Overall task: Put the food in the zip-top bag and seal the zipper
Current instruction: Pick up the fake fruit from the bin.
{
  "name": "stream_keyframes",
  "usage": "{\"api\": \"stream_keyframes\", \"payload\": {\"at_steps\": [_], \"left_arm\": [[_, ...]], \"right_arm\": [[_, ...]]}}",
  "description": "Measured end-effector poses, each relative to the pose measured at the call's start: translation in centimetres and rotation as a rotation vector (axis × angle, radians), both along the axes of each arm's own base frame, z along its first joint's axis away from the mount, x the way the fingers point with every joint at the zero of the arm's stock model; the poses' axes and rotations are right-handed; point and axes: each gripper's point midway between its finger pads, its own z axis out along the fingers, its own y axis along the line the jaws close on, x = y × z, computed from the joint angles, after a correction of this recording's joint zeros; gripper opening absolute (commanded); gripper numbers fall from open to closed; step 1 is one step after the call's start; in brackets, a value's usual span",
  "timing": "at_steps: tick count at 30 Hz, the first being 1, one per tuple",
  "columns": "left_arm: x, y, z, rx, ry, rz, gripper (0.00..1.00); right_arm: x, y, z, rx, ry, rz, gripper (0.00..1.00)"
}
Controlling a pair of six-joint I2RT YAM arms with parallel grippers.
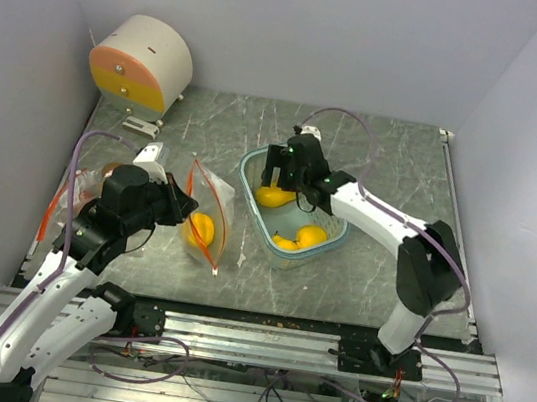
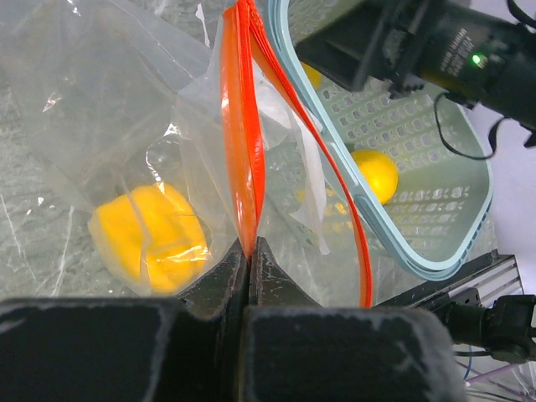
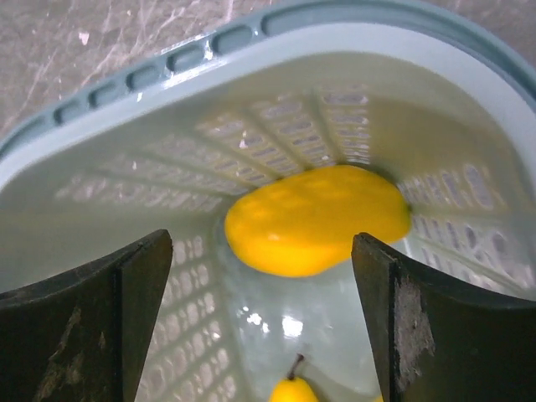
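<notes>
The clear zip-top bag [image 1: 210,202] with an orange zipper [image 2: 243,142] stands open left of the basket. One yellow fruit [image 2: 151,239] lies inside it. My left gripper [image 2: 249,244] is shut on the bag's orange zipper edge and holds it up. The light-blue basket [image 1: 249,166] holds three yellow fruits: a long one [image 3: 318,218] at its far end, a round one [image 1: 311,235], and a small pear-like one [image 3: 293,392]. My right gripper [image 3: 261,243] hangs open inside the basket, its fingers [image 3: 134,285] on either side of the long fruit, above it and not touching.
A round white, orange and yellow drum [image 1: 142,63] stands at the back left, with a small metal bracket [image 1: 141,125] in front of it. More clear plastic with an orange strip [image 1: 46,218] lies under the left arm. Walls close in on three sides.
</notes>
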Motion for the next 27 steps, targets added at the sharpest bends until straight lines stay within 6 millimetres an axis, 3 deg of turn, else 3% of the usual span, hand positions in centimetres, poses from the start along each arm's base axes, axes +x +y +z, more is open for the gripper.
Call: {"api": "stream_keyframes", "payload": {"at_steps": [9,11,21,24,27], "left_arm": [[-0.3,-0.2,0.1,0.006,-0.010,-0.027,0.07],[-0.3,-0.2,0.1,0.009,-0.013,-0.033,0.07],[-0.5,-0.1,-0.3,0.042,-0.014,-0.051,0.07],[-0.4,-0.1,-0.5,0.049,-0.008,-0.054,0.07],[-0.3,-0.2,-0.8,0.052,0.002,-0.057,0.07]], "right_arm": [[1.1,2.6,-4.2,0.114,0.264,-0.211,0.94],[1.3,2.9,-3.8,0.157,0.281,-0.264,0.94],[1.2,2.6,-4.1,0.260,0.296,-0.408,0.91],[0.4,1.3,-6.1,0.190,0.292,-0.406,0.90],[-0.2,0.9,-5.9,0.145,0.277,-0.366,0.90]]}}
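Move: In the bin, the large orange-yellow mango lies about 4 cm ahead of the right hand, hardly to either side, and 9 cm below. The small stemmed pear is some 6 cm back and 4 cm right of the hand, and the round yellow fruit some 5 cm back and 9 cm right, both about 10 cm lower. From the left hand, the mango lies about 19 cm ahead, 16 cm right and 18 cm down. Downward into the bin goes the right hand, about 6 cm in all, towards the mango: first bearing left and a little forward, then pausing while it turns, and last sinking again as it draws back right and slightly back. Its fingers stay wide open, tip some 15 degrees steeper and swing about 20 degrees clockwise. The left hand stays nearly in place, still pinching the bag's edge. ##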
